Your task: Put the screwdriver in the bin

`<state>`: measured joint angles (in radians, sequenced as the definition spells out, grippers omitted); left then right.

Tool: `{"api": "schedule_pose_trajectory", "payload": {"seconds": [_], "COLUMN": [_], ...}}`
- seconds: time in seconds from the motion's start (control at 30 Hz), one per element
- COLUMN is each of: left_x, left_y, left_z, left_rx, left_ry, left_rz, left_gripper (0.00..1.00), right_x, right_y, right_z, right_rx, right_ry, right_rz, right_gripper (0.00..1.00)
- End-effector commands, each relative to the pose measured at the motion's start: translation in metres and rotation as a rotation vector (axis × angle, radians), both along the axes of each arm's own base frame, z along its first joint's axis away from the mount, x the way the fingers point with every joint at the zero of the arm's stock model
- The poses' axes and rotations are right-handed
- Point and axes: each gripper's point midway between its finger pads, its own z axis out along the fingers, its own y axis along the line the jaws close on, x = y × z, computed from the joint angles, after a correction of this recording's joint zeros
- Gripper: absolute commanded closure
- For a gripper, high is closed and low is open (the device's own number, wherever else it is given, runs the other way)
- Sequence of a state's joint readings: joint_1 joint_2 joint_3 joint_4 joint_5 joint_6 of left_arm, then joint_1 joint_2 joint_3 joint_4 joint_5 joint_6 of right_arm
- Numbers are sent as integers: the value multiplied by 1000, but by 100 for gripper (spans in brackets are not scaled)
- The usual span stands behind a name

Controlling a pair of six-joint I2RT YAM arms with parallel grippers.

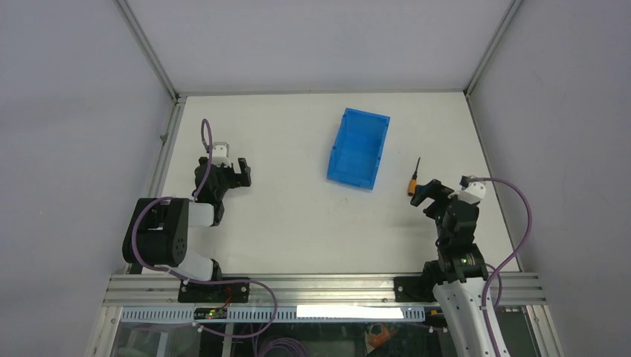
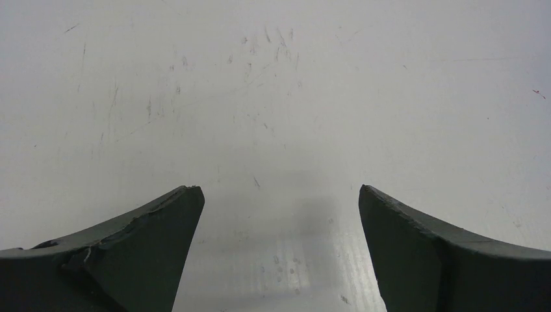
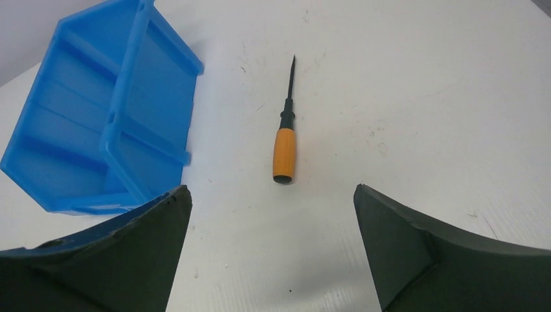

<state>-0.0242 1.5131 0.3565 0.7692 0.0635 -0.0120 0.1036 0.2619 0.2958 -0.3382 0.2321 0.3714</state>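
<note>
The screwdriver (image 1: 414, 178), with an orange handle and a thin black shaft, lies on the white table to the right of the blue bin (image 1: 359, 148). In the right wrist view the screwdriver (image 3: 284, 146) lies just ahead of my open jaws, its shaft pointing away, and the bin (image 3: 104, 123) lies at the left. My right gripper (image 1: 424, 195) (image 3: 273, 195) is open and empty, right behind the handle. My left gripper (image 1: 239, 172) (image 2: 279, 195) is open and empty over bare table at the left.
The table (image 1: 298, 223) is walled by grey panels and aluminium frame posts (image 1: 152, 56) at the back corners. A metal rail (image 1: 320, 286) runs along the near edge, where the arm bases stand.
</note>
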Motion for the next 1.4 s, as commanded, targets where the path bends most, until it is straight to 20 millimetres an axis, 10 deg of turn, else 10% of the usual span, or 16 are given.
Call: {"api": "schedule_pose_trajectory", "payload": {"seconds": [0.0,0.3,0.5,0.73,0.9,1.13,1.37], "left_x": [12,12,12,12,11,12,12], "left_y": [-1,-1,-1,-1,-1,-1,-1], "left_z": [22,21,21,21,21,22,22], "left_rx": [-17,-17,-16,-16,-17,-17,-17], "left_ry": [-77,-75,-75,-75,-75,-77,-76], "left_rz": [-13,-13,-13,-13,-13,-13,-13], "left_gripper": [1,1,1,1,1,1,1], "right_x": [3,13,52,111,134,129,108], "right_y": [-7,10,-3,8,8,6,0], "right_z": [28,139,185,109,8,-93,-129], "right_rx": [27,-16,-124,-75,38,70,49], "right_ry": [-85,-266,43,713,984,1168,1244], "right_rz": [-59,68,16,145,185,148,116], "right_gripper": [1,1,1,1,6,21,45]}}
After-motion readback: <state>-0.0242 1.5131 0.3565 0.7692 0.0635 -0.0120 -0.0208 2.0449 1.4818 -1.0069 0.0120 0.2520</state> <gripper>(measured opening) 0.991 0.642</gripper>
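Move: The screwdriver lies on the table about 11 cm ahead of the right hand, in line with it and some 13 cm below, shaft pointing forward. The blue bin's middle is roughly 7 cm farther out than the screwdriver and 15 cm to the left of it. From the idle left hand, the screwdriver is about 47 cm to the right, some 3 cm back and 3 cm lower. Up first, the right hand arcs about 22 cm high while swinging forward, then plunges some 34 cm towards the screwdriver, drawing back about 6 cm on the way down. The wrist tips by roughly 70 degrees until the fingers point straight down, and they narrow to about two thirds open, straddling the front of the orange handle without pinching it yet. ##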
